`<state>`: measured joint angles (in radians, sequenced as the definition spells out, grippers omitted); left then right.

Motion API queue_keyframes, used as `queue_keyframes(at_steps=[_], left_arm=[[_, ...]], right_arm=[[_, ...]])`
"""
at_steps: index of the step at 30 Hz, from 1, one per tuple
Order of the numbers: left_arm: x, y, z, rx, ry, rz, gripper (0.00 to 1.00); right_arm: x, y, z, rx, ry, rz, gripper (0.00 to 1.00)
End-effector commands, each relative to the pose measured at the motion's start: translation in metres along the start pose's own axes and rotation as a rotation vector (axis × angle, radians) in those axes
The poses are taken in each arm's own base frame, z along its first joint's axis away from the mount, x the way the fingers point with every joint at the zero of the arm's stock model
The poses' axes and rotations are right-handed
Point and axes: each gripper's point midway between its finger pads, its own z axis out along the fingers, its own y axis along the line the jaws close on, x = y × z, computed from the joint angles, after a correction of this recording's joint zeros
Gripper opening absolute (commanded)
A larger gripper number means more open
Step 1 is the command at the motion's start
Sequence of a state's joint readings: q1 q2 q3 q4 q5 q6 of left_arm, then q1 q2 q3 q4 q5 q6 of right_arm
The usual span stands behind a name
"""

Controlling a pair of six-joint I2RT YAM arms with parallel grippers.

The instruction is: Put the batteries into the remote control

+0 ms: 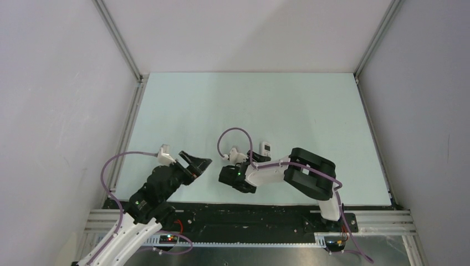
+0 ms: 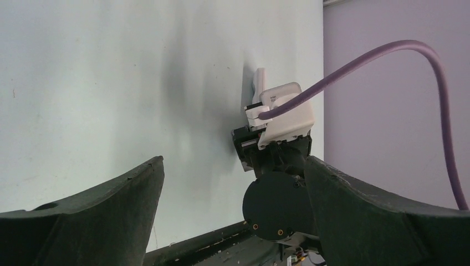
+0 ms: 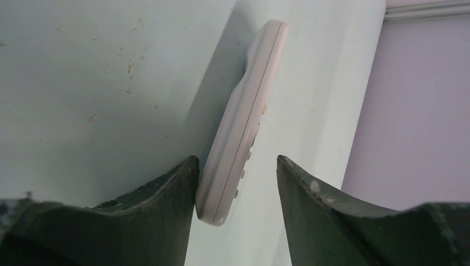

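The white remote control (image 1: 267, 147) is on the pale table (image 1: 310, 111), its little screen end showing past the right wrist. In the right wrist view the remote (image 3: 244, 127) is seen edge-on, its buttons facing the right finger. My right gripper (image 3: 235, 160) is open around its near end: the left finger touches the remote's back and a gap stays to the right finger. From above, the right gripper (image 1: 256, 157) is only partly hidden. My left gripper (image 1: 197, 164) is open and empty, left of the right wrist (image 2: 233, 183). No batteries show in any view.
The right arm's wrist with its white camera housing (image 2: 282, 113) and purple cable (image 2: 388, 55) is directly ahead of my left gripper. The table's black near edge (image 1: 249, 206) runs just behind both grippers. Grey walls enclose the table on the left, right and far sides.
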<state>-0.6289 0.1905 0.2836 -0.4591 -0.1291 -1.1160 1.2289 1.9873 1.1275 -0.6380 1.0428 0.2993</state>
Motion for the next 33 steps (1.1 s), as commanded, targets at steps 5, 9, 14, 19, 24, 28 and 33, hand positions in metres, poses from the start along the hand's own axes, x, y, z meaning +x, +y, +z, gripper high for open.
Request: queue_keyframes(at_steps=[5,9,14,19,24,28,33], left_arm=[[-0.011,-0.011,-0.006,0.048,-0.049,-0.002,0.98],[-0.013,-0.012,-0.008,0.053,-0.058,-0.001,0.98],[-0.015,-0.011,-0.008,0.044,-0.071,0.000,0.98],[-0.016,-0.009,-0.007,0.025,-0.072,0.014,0.98],[-0.020,-0.011,-0.007,0.015,-0.080,0.036,0.98],[-0.023,-0.012,-0.007,0.006,-0.088,0.064,0.98],[-0.024,-0.007,-0.003,-0.036,-0.086,0.097,0.98]], right_arm=[[-0.014,0.034,-0.026,-0.224,-0.011,0.188,0.70],[-0.040,0.044,-0.048,-0.339,-0.087,0.263,0.77],[-0.073,0.041,-0.072,-0.452,-0.182,0.385,0.85],[-0.091,0.012,-0.089,-0.548,-0.285,0.573,0.86],[-0.083,-0.043,-0.097,-0.746,-0.416,0.924,0.95],[-0.043,-0.092,-0.077,-0.685,-0.474,1.157,0.98],[0.019,-0.108,-0.056,-0.581,-0.480,1.353,0.99]])
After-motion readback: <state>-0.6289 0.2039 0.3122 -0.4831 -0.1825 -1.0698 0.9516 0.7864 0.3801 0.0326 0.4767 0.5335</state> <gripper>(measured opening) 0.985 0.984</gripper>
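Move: The right hand is low over the table with its half-open fingers around the near end of the remote control. The remote's middle lies about 5 cm straight ahead of this hand and about 1 cm below it; its left long edge is tipped up, face up and towards the right. From the idle left hand the remote lies some 7 cm ahead, 32 cm to the right and 12 cm below. Nothing else lies nearby. Leftwards and a little back, staying low, the right hand slips its fingers off the remote's near end, about 8 cm across, as they open from half to fully wide. It then climbs about 10 cm and swings back to the right past its starting place, rolling its left side up by some 80 degrees through the whole move. ##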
